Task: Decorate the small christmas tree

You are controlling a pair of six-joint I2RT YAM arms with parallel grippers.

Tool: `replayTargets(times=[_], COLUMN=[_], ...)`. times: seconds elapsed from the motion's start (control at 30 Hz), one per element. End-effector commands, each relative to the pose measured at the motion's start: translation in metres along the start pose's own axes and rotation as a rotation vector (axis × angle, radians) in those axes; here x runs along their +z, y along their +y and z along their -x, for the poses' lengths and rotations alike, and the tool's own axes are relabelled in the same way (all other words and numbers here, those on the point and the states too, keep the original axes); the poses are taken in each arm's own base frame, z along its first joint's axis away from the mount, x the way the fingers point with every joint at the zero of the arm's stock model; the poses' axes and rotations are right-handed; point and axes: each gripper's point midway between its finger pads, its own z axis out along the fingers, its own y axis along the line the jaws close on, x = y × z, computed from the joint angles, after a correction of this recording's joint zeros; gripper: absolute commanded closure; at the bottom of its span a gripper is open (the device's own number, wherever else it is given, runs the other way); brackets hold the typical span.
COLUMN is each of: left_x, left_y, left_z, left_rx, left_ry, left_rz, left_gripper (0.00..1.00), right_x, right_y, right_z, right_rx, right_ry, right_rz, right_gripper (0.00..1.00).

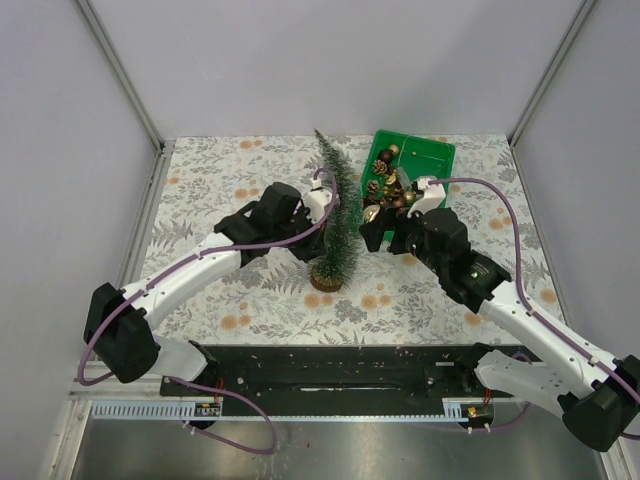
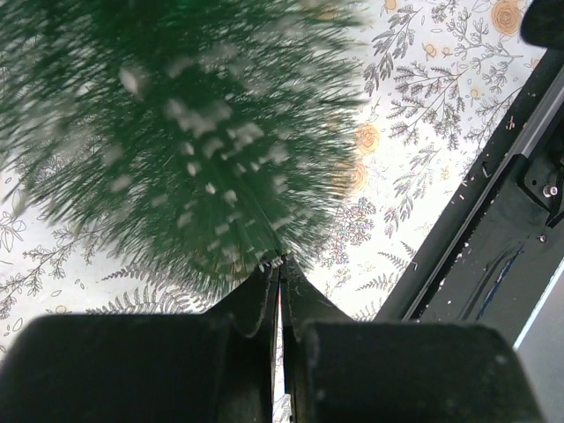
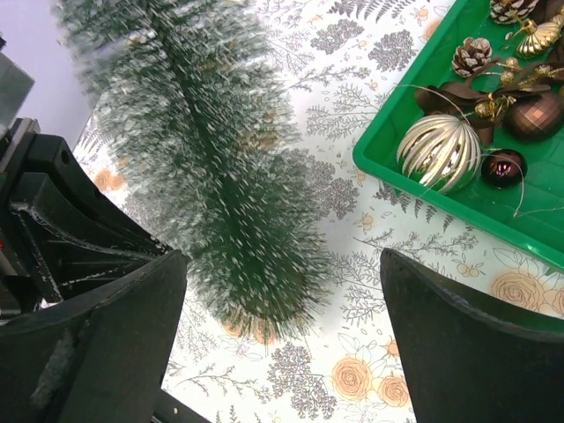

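The small christmas tree (image 1: 338, 215) stands upright on its wooden disc base (image 1: 326, 278) in the middle of the floral cloth. My left gripper (image 1: 322, 203) is against the tree's left side. In the left wrist view its jaws (image 2: 280, 262) are pressed together, with frosted bristles (image 2: 194, 150) pinched at the tips. My right gripper (image 1: 384, 228) hovers just right of the tree. It stands wide open (image 3: 282, 326) and empty, and the tree's lower bristles (image 3: 238, 220) show between its fingers (image 3: 467, 335).
A green bin (image 1: 437, 160) at the back right holds a ribbed gold ball (image 3: 438, 152), dark brown baubles (image 3: 502, 167), pine cones (image 3: 472, 55) and gold pieces. The black base rail (image 1: 330, 370) runs along the near edge. Grey walls close in both sides.
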Motion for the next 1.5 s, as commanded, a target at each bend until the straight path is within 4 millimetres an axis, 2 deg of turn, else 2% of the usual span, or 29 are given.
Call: replayTargets(times=[0.0, 0.3, 0.43, 0.53, 0.7, 0.9, 0.97, 1.0, 1.07, 1.17, 1.2, 1.3, 1.33, 1.37, 1.4, 1.47], left_x=[-0.013, -0.027, -0.035, -0.043, -0.052, -0.049, -0.050, -0.051, -0.061, -0.084, -0.092, -0.117, -0.123, -0.130, -0.135, -0.144], left_y=[-0.011, -0.011, -0.012, -0.010, -0.014, -0.013, -0.005, -0.001, 0.013, 0.035, 0.041, 0.054, 0.058, 0.064, 0.070, 0.080], left_z=[0.009, -0.013, -0.018, -0.018, -0.019, -0.023, -0.017, -0.015, -0.003, 0.013, 0.016, 0.019, 0.019, 0.017, 0.015, 0.011], left_rx=[0.034, 0.070, 0.079, 0.088, 0.096, 0.098, 0.101, 0.093, 0.052, -0.012, -0.033, -0.104, -0.132, -0.159, -0.180, -0.212], left_ry=[-0.036, 0.022, 0.035, 0.033, 0.032, 0.033, 0.025, 0.019, -0.019, -0.081, -0.093, -0.141, -0.157, -0.171, -0.186, -0.195], left_rz=[-0.034, -0.021, -0.013, 0.004, 0.000, 0.002, 0.042, 0.063, 0.128, 0.198, 0.209, 0.200, 0.194, 0.194, 0.193, 0.224], left_gripper=[0.96, 0.72, 0.40, 0.34, 0.28, 0.28, 0.28, 0.25, 0.01, 0.01, 0.01, 0.01, 0.01, 0.01, 0.01, 0.01], right_x=[-0.001, -0.001, 0.004, 0.007, 0.019, 0.035, 0.046, 0.055, 0.077, 0.116, 0.135, 0.168, 0.182, 0.200, 0.213, 0.235], right_y=[0.002, -0.008, -0.028, -0.034, -0.026, 0.012, 0.021, 0.024, 0.027, 0.032, 0.035, 0.044, 0.045, 0.038, 0.042, 0.043], right_z=[0.001, 0.001, 0.004, 0.007, 0.004, -0.002, 0.000, 0.000, 0.001, -0.004, -0.007, -0.012, -0.017, -0.033, -0.029, -0.050], right_rx=[-0.002, -0.010, -0.011, -0.019, -0.012, 0.004, -0.004, -0.017, -0.053, -0.099, -0.115, -0.159, -0.174, -0.196, -0.207, -0.217], right_ry=[-0.012, -0.026, -0.044, -0.049, -0.030, -0.002, 0.013, 0.031, 0.069, 0.143, 0.175, 0.207, 0.221, 0.260, 0.259, 0.320], right_rz=[0.008, -0.039, -0.160, -0.204, -0.169, 0.033, 0.063, 0.062, 0.045, 0.026, 0.026, 0.055, 0.058, 0.045, 0.047, 0.072], right_gripper=[0.01, 0.01, 0.01, 0.01, 0.01, 0.01, 0.01, 0.00, 0.01, 0.01, 0.01, 0.01, 0.01, 0.01, 0.01, 0.01])
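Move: The tree is still pinched low in the branches by the shut left gripper. Its middle is some 4 cm ahead of that hand, 3 cm to the right and 3 cm above. The wooden base is about 4 cm back, 2 cm right and 8 cm below. From the open right hand, the tree's middle lies level, about 10 cm left and 4 cm lower. The green box lies some 16 cm ahead, 5 cm right and 14 cm below. Open the left gripper fully to let go of the tree, easing it back and left about 5 cm, then swing it left and forward, rising and turning counter-clockwise. Let the wide-open right gripper sink about 4 cm with a slight shift right, then sweep it forward and left some 18 cm towards the tree's wooden base, without closing. ##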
